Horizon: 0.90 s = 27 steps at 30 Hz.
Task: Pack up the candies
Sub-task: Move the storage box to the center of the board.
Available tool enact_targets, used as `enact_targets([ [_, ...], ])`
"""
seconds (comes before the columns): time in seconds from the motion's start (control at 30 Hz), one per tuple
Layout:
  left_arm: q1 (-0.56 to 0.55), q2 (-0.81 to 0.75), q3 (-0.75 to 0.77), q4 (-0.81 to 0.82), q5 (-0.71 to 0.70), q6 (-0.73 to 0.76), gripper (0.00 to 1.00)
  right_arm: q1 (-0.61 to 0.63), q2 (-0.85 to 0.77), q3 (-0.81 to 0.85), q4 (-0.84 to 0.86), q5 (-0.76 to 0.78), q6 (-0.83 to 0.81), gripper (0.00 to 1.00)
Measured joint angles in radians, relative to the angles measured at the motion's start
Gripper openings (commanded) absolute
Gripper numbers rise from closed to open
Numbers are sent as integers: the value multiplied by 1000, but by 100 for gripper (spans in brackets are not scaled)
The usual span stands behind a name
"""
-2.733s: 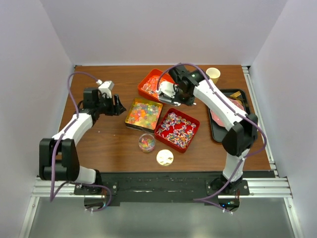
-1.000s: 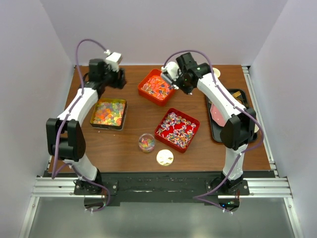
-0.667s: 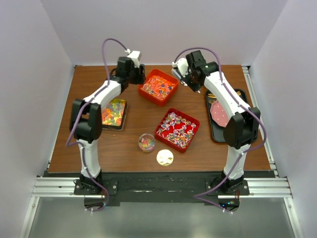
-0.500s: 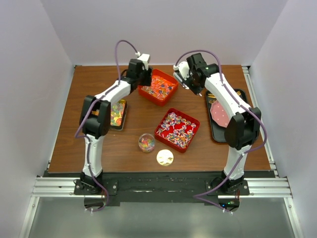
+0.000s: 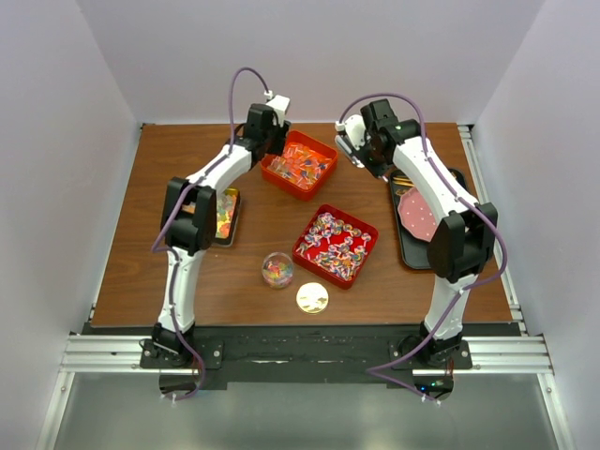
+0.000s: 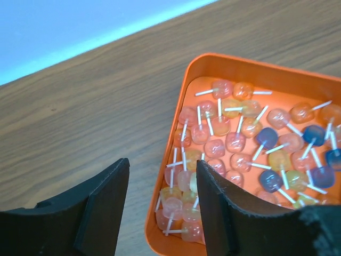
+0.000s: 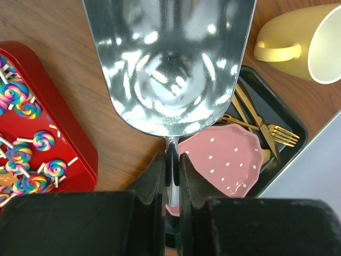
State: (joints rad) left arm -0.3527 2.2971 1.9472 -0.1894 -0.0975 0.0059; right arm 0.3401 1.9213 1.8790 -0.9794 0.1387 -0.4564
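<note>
The candies lie in several containers: translucent pink, orange and blue lollipops [image 6: 240, 144] in an orange tray [image 5: 302, 165], swirled lollipops [image 5: 336, 244] in a red tray [image 7: 80, 149], gummies in a tin [image 5: 221, 214], and a few in a small clear jar [image 5: 277, 270]. My left gripper [image 6: 162, 213] is open and hovers over the orange tray's left side, its wall [image 6: 184, 96] below the gap between the fingers. My right gripper [image 7: 170, 170] is shut on the thin handle of a shiny metal scoop [image 7: 170, 64], whose bowl is empty, above bare wood to the right of the orange tray.
A round gold lid [image 5: 312, 298] lies near the front. At the right, a black tray [image 7: 290, 128] holds a pink dotted plate [image 7: 224, 165] and gold cutlery [image 7: 261, 122]. A yellow cup [image 7: 309, 42] stands behind it.
My left arm has swung from the back left across to the orange tray. My right arm drew the scoop rightward, off that tray.
</note>
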Motion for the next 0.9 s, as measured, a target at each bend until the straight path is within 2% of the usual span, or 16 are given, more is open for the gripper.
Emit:
enact_targets([
  [0.2, 19, 52, 31, -48, 43, 40, 49, 0, 1, 1, 0, 0, -1, 0],
  [0.3, 23, 63, 31, -81, 62, 44, 42, 0, 1, 2, 0, 1, -3, 0],
  [0.4, 26, 63, 31, -99, 82, 46, 31, 0, 1, 2, 0, 1, -5, 0],
  [0.5, 31, 63, 26, -111, 95, 48, 17, 0, 2, 5, 0, 2, -8, 0],
  [0.53, 33, 55, 10, -108, 95, 43, 12, 0, 2, 6, -1, 3, -8, 0],
  [0.63, 43, -2, -83, -112, 102, 12, 9, 0, 2, 7, 0, 5, -8, 0],
  [0.9, 45, -236, -394, -145, 132, -48, 7, 0, 4, 17, -6, 0, -9, 0],
])
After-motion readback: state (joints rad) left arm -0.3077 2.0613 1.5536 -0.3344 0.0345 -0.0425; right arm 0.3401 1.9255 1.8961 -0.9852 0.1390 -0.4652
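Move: Just beneath the left hand's open, forward-slanting fingers is the left wall of the orange storage box; the box's middle is about 6 cm to the hand's right, 2 cm back and 7 cm below. The yellow candy box is some 15 cm back and 17 cm left of that hand, the red candy box roughly 23 cm back and 14 cm right. From the right hand the orange box is about 20 cm left and 7 cm ahead, well below. Sinking about 5 cm over the orange box's left wall, the left hand shuts its fingers and pinches the wall between them. It then draws the box back towards its base some 9 cm, drifting a little left and staying level, while the fingers tip further down, about 20 degrees in all. ##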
